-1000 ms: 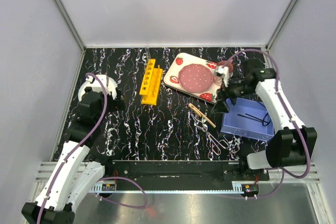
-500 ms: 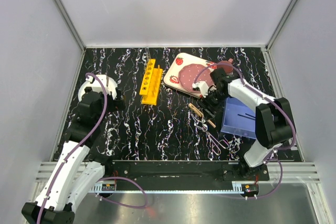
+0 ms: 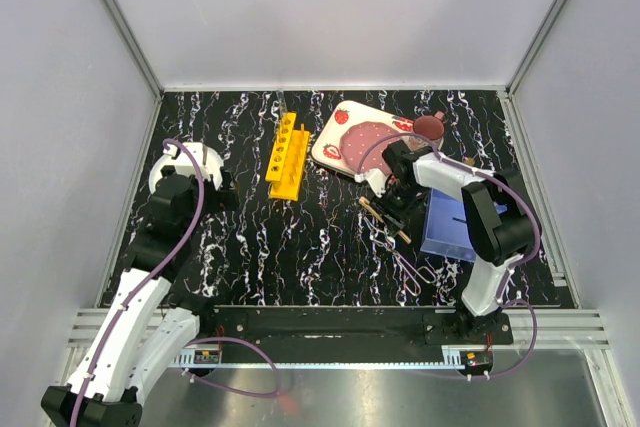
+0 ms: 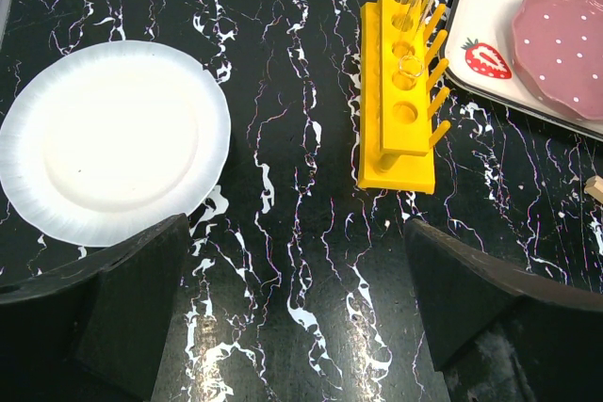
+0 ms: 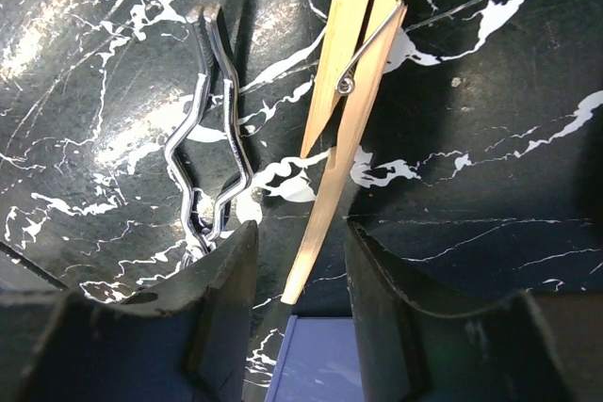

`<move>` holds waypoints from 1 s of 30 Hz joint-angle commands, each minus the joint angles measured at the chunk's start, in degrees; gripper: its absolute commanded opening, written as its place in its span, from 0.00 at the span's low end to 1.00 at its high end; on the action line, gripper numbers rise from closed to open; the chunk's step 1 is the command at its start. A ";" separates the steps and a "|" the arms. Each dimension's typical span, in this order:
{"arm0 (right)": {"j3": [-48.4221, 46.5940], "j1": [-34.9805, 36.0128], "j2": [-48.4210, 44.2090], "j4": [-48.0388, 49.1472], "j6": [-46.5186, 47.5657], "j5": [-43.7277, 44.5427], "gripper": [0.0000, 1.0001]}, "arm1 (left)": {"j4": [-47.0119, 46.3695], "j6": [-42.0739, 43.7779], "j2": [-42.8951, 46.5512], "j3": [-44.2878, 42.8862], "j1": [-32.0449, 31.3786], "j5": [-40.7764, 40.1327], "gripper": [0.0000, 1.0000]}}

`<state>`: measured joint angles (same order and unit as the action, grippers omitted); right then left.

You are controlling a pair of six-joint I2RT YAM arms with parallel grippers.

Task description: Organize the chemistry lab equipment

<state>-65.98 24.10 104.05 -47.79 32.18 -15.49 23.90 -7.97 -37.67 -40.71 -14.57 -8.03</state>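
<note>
A tan wooden clamp lies on the black marbled table, and its thin end runs between my right gripper's jaws. Those jaws stand open, with a gap on each side of the clamp. From above, the right gripper is low over the clamp. Silvery forceps lie just left of the clamp and reach toward the front. The yellow holed rack carries clear glass tubes at its far end. My left gripper hangs open over bare table.
A blue bin sits right beside the right gripper, its edge under the jaws. The strawberry-print tray with a pink dotted plate and a pink cup lie behind. A white plate is left of the rack.
The right arm came down onto the clamp. Its jaws narrowed around it. The left arm stayed still.
</note>
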 commanded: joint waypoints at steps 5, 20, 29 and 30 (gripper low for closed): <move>-1.88 1.04 0.98 0.77 -1.07 3.18 0.33 | -2.37 0.32 0.49 0.10 -0.02 -0.23 0.99; -5.04 0.95 0.20 -0.90 -3.09 0.46 0.00 | -2.28 0.41 0.40 0.19 -0.02 -0.23 0.99; -4.78 -1.15 -9.98 -6.51 4.19 -6.74 0.00 | -2.46 0.41 0.23 0.19 -0.02 -0.05 0.99; -4.69 -1.68 -11.14 -7.22 4.99 -7.88 0.00 | -2.46 0.41 0.14 0.19 -0.02 0.03 0.99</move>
<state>-69.71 24.10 100.66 -50.89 32.40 -17.41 23.90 -7.94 -37.60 -40.71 -14.57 -8.01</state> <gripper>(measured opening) 0.022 0.984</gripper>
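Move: The wooden clamp lies on the table with its right, near end already between the right hand's open fingers; its middle is about 4 cm ahead and 4 cm left, 1 cm below. The metal tongs lie some 6 cm back, straight behind, and the blue tray's middle is about 13 cm right and 2 cm ahead. From the left hand the clamp is roughly 32 cm right, 4 cm ahead and 21 cm down. The right fingers close and pinch the wooden clamp's near end, then lift it about 4 cm, drifting slightly forward-left. ##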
